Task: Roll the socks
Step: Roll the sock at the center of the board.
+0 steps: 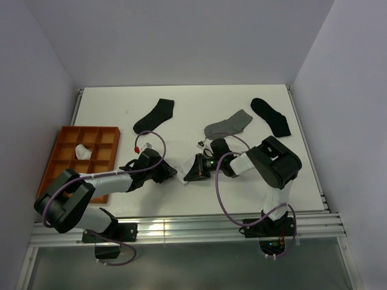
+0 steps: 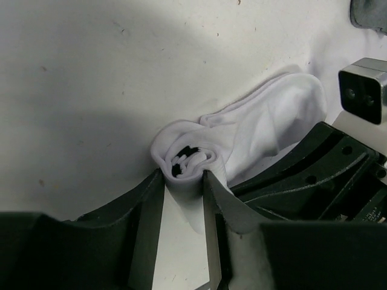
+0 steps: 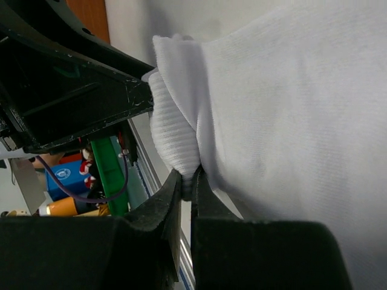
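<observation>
A white sock [image 2: 254, 130] lies on the table, its near end wound into a small roll [image 2: 184, 154] with black stripes showing inside. My left gripper [image 2: 183, 176] has a finger pressed on each side of that roll. My right gripper [image 3: 187, 178] is shut on a fold of the same sock [image 3: 290, 121], close beside the left one. In the top view the left gripper [image 1: 171, 172] and right gripper [image 1: 192, 172] meet near the table's front middle and hide the sock. A grey sock [image 1: 228, 124] lies flat behind them.
Two black socks [image 1: 154, 115] [image 1: 270, 116] lie flat toward the back. An orange compartment tray [image 1: 66, 136] at the left holds a small white bundle [image 1: 83, 151]. The table's front edge rail [image 1: 181, 226] runs just below the grippers.
</observation>
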You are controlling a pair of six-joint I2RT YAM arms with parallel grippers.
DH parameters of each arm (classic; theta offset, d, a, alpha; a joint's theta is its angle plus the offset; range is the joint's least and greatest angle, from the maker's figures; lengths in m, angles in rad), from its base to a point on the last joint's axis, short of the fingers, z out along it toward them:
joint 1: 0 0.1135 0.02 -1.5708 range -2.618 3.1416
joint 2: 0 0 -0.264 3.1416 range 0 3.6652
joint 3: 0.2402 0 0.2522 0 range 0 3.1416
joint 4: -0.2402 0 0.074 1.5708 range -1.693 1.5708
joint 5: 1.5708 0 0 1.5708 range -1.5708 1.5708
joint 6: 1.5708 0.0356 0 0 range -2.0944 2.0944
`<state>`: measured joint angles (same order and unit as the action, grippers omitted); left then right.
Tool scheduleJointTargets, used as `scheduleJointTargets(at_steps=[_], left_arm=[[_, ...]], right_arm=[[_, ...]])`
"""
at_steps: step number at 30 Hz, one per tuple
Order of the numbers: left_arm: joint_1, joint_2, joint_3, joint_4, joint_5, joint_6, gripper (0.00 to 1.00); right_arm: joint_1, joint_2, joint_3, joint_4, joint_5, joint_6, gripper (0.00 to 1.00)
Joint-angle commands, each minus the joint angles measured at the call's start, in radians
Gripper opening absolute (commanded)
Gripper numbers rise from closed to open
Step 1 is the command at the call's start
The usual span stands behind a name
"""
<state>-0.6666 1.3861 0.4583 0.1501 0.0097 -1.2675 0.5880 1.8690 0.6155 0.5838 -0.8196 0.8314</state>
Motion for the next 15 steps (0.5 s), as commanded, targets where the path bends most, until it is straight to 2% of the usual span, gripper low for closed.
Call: scheduleJointTargets(at_steps=[1,4,8,11,15], left_arm=[[-0.017,0.056,0.029,-0.047,-0.005,0.028,0.36],[-0.03,0.085,0.055,-0.089,-0.005,0.033,0.36],[-0.034,0.105,0.086,-0.147,-0.043,0.036,0.36],[-0.039,0.097,0.105,-0.21,-0.076,0.036,0.36],[-0.044,0.094,0.141,-0.271,-0.112,0.048,0.36]], right_arm=[[-0.002,-0.013,-0.01,-0.191,0.117,-0.106,0.06],[0.009,-0.088,0.001,-0.243,0.16,-0.158,0.2],[0.021,-0.22,0.021,-0.376,0.276,-0.215,0.34],[0.021,-0.326,0.053,-0.493,0.409,-0.259,0.39],[0.021,-0.398,0.099,-0.596,0.561,-0.32,0.4]])
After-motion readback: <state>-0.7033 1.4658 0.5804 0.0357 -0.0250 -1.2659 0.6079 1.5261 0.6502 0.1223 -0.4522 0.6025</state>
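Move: The white sock's rolled end is still between my left fingertips. My right fingers are shut on its ribbed edge, with the roll's middle about 2 cm to their left and 1 cm ahead. The flat part lies some 8 cm right and 1 cm ahead of my left hand, which is about 4 cm ahead and 4 cm right of my right hand. From that right hand, the grey sock is roughly 20 cm ahead and 15 cm right. I open my right fingers to a bit over a third and let go of the ribbed edge, then draw that hand away from the roll, speeding up: about 4 cm right, rising and going forward over 2 cm each, fingers tipping more steeply down. Meanwhile my left hand keeps its pinch on the roll and eases some 1.5 cm right, towards the flat part. ##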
